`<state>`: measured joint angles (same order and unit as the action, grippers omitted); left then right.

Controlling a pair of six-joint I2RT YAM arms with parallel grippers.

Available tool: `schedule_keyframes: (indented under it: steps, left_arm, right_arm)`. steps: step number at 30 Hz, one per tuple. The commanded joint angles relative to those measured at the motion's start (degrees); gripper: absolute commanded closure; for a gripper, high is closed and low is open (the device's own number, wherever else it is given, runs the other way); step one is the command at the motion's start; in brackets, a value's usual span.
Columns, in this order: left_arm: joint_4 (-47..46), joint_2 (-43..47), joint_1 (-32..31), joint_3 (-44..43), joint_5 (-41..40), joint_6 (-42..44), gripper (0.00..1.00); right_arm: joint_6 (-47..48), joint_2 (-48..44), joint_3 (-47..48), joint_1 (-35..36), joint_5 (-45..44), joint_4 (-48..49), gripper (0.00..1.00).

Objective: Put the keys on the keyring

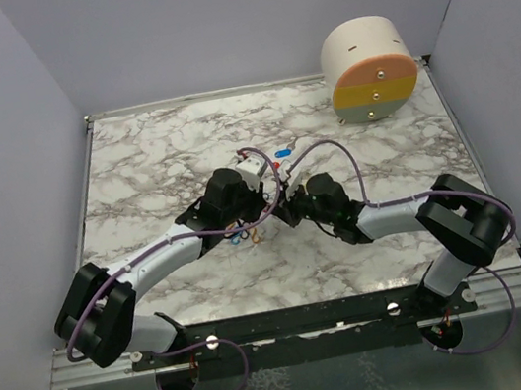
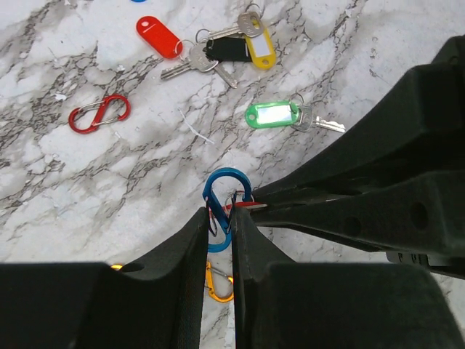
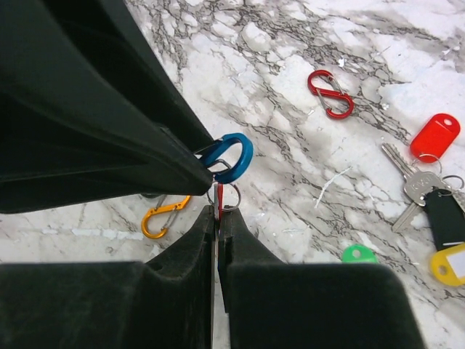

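My left gripper is shut on the keyring's blue oval loop, holding it well above the marble. My right gripper comes in from the side, shut on a red-headed key seen edge-on. That key's small metal ring sits against the blue loop's lower end; whether it is threaded on I cannot tell. An orange loop lies under the grippers, and a red loop lies apart. Other keys lie loose: a green-headed one, a red-headed one, and a black and yellow bunch.
A round cream container with an orange, yellow and grey face stands at the back right corner. Grey walls enclose the marble table on three sides. The two arms meet near the middle, with purple cables looping over them.
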<state>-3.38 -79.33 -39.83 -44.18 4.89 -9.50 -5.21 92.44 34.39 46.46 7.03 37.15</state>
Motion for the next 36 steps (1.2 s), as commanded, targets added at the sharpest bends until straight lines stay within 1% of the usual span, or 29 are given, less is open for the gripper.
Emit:
schedule_keyframes:
  steps: [1, 6, 12, 23, 25, 29, 31, 32, 33, 34, 36]
  left_arm:
    - [-2.97, 3.63, -0.13, 1.73, -4.52, -0.35, 1.00]
    - [-2.67, 4.33, -0.14, 2.26, -5.03, -0.01, 1.00]
    - [-2.45, 3.54, -0.14, 2.17, -5.35, 0.09, 1.00]
    - [-3.45, 1.89, -0.16, 2.35, -5.66, 0.05, 1.00]
    - [-3.44, 1.60, -0.16, 2.27, -5.82, 0.01, 1.00]
    - [-2.81, 1.84, -0.11, 2.01, -7.42, -0.25, 1.00]
    - [-2.45, 2.11, -0.16, 1.91, -7.77, -0.26, 1.00]
    - [-2.37, 2.23, -0.16, 1.91, -7.88, -0.34, 1.00]
    - [-2.35, 2.31, -0.13, 1.91, -7.92, -0.35, 1.00]
    - [-2.36, 2.40, -0.14, 1.91, -7.99, -0.42, 1.00]
    - [-2.19, 2.45, -0.05, 1.89, -8.18, -0.43, 1.00]
  right_arm:
    - [-6.53, -0.74, 3.77, 0.33, -0.25, -8.55, 0.99]
    - [-8.08, -1.70, 5.17, 0.30, -1.80, -11.75, 0.99]
    - [-9.05, -2.24, 5.74, 0.08, -2.61, -13.13, 0.99]
    - [-12.68, -3.69, 8.36, -1.32, -1.94, -16.62, 0.99]
    - [-13.51, -3.43, 9.92, -1.66, -3.23, -19.65, 0.99]
    - [-13.75, -1.00, 16.04, -1.94, -5.61, -32.24, 0.99]
    - [-13.21, -0.03, 17.66, -1.94, -5.09, -36.14, 0.99]
    - [-13.09, 0.10, 17.59, -1.90, -5.02, -37.03, 0.94]
    - [-13.39, -0.13, 16.89, -1.90, -5.26, -37.14, 0.82]
    - [-13.60, -0.64, 15.84, -1.90, -5.52, -36.59, 0.74]
    - [-13.93, -1.95, 13.81, -1.90, -6.48, -35.39, 0.62]
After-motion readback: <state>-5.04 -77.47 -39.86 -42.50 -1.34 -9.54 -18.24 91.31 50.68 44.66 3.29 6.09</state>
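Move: The blue carabiner, held in the left fingers, has its free loop about 1 cm ahead, 2 cm left and 1 cm above the right hand, which holds the red key tag by its end. From the left hand that tag's ring is about 1 cm back and 1 cm right. From the right hand, on the table some 8 cm below: green key tag about 6 cm ahead and 6 right, red carabiner 10 ahead and 3 left, orange carabiner 2 back and 6 left. The red tag's ring, close against the blue loop, comes away from it. The right hand eases about 1 cm back and down, its fingers tipping some 10 degrees downward, then rises about 3.5 cm and goes 2.5 cm forward, and at the end sinks slightly as its fingers part. The left hand keeps its pinch on the blue carabiner, shifting about 1.5 cm left and 1 cm forward. ##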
